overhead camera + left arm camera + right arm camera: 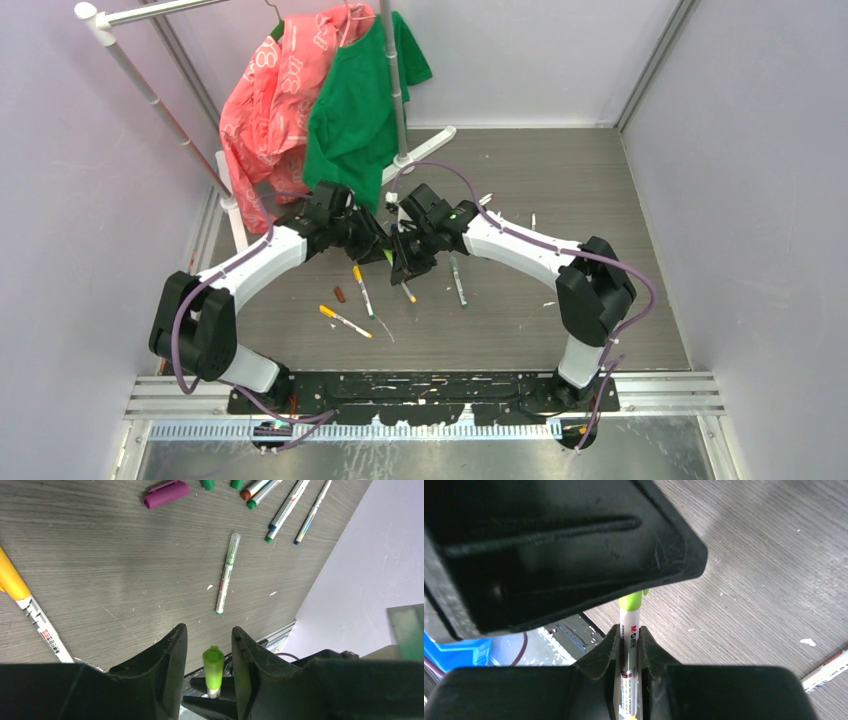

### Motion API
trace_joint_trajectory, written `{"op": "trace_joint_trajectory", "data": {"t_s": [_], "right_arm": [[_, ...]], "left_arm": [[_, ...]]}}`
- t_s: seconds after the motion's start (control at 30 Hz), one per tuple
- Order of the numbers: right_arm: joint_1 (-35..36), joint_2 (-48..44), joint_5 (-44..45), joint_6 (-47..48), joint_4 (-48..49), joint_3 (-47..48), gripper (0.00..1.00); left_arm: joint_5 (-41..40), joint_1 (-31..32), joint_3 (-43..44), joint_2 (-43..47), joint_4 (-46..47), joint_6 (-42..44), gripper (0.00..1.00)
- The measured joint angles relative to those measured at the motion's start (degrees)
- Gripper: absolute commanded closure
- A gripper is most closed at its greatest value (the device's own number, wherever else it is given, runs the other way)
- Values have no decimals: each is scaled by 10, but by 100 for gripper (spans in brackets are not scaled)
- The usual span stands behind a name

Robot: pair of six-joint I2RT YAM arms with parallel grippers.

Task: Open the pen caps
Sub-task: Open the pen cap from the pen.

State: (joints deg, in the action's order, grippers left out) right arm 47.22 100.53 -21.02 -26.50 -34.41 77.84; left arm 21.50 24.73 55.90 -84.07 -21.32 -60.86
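Note:
My right gripper (630, 629) is shut on the white barrel of a pen (629, 640), which points up toward the left gripper. The pen's light-green cap (213, 666) stands between the fingers of my left gripper (208, 628). A gap shows on each side of the cap, so those jaws are open. In the top view the two grippers meet mid-table, left (375, 243) and right (407, 258). In the right wrist view the left gripper's body (549, 545) hides most of the cap (632, 600). A loose magenta cap (166, 493) lies on the table.
Other pens lie on the table: a clear-capped one (227, 572), a yellow-tipped one (22, 602), several (287, 507) near the wall, and more (345, 321) in front of the arms with a brown cap (339, 294). A rack with pink and green shirts (330, 100) stands behind.

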Motion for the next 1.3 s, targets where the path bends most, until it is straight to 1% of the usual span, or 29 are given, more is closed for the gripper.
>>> {"op": "trace_joint_trajectory", "data": {"t_s": [0.37,0.57,0.63,0.7,0.73,0.77,0.8,1.07,1.2,1.3], "right_arm": [[-9,0,0,0,7,3,99],[-9,2,-7,0,13,6,99],[-9,5,-10,-1,14,9,99],[-9,10,-14,-3,14,14,99],[-9,12,-16,-4,16,14,99],[-9,14,-17,-4,17,14,99],[-9,15,-21,-6,19,14,99],[-9,16,-16,-6,26,14,99],[-2,16,16,10,23,14,99],[7,7,60,25,29,0,99]], "left_arm": [[0,2,0,0,-7,-5,62],[0,2,-2,1,-4,-8,65],[1,2,-6,3,-2,-12,69],[1,2,-8,4,-1,-17,76],[1,2,-9,4,1,-17,84],[1,2,-9,4,1,-19,96],[2,2,-9,4,3,-21,100],[-16,2,-10,12,7,-18,100],[-32,5,-9,10,7,-22,100],[-36,8,6,-10,0,-31,100]]}}
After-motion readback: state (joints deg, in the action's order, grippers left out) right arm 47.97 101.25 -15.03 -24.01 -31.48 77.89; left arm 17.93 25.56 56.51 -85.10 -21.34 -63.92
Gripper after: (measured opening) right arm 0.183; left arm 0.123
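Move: The green pen cap sits between the open left fingers, about 1 cm back and 1 cm below their hand point; the right hand holds the barrel, with the cap some 4 cm ahead, 2 cm left and 2 cm above it. On the table, some 11 cm below the left hand, the nearer yellow-capped pen lies about 6 cm back and 6 cm left, the green pen 3 cm back and 15 cm right. Left fingers close onto the green cap, nearly in place; the right carries its pen about 2 cm forward. ##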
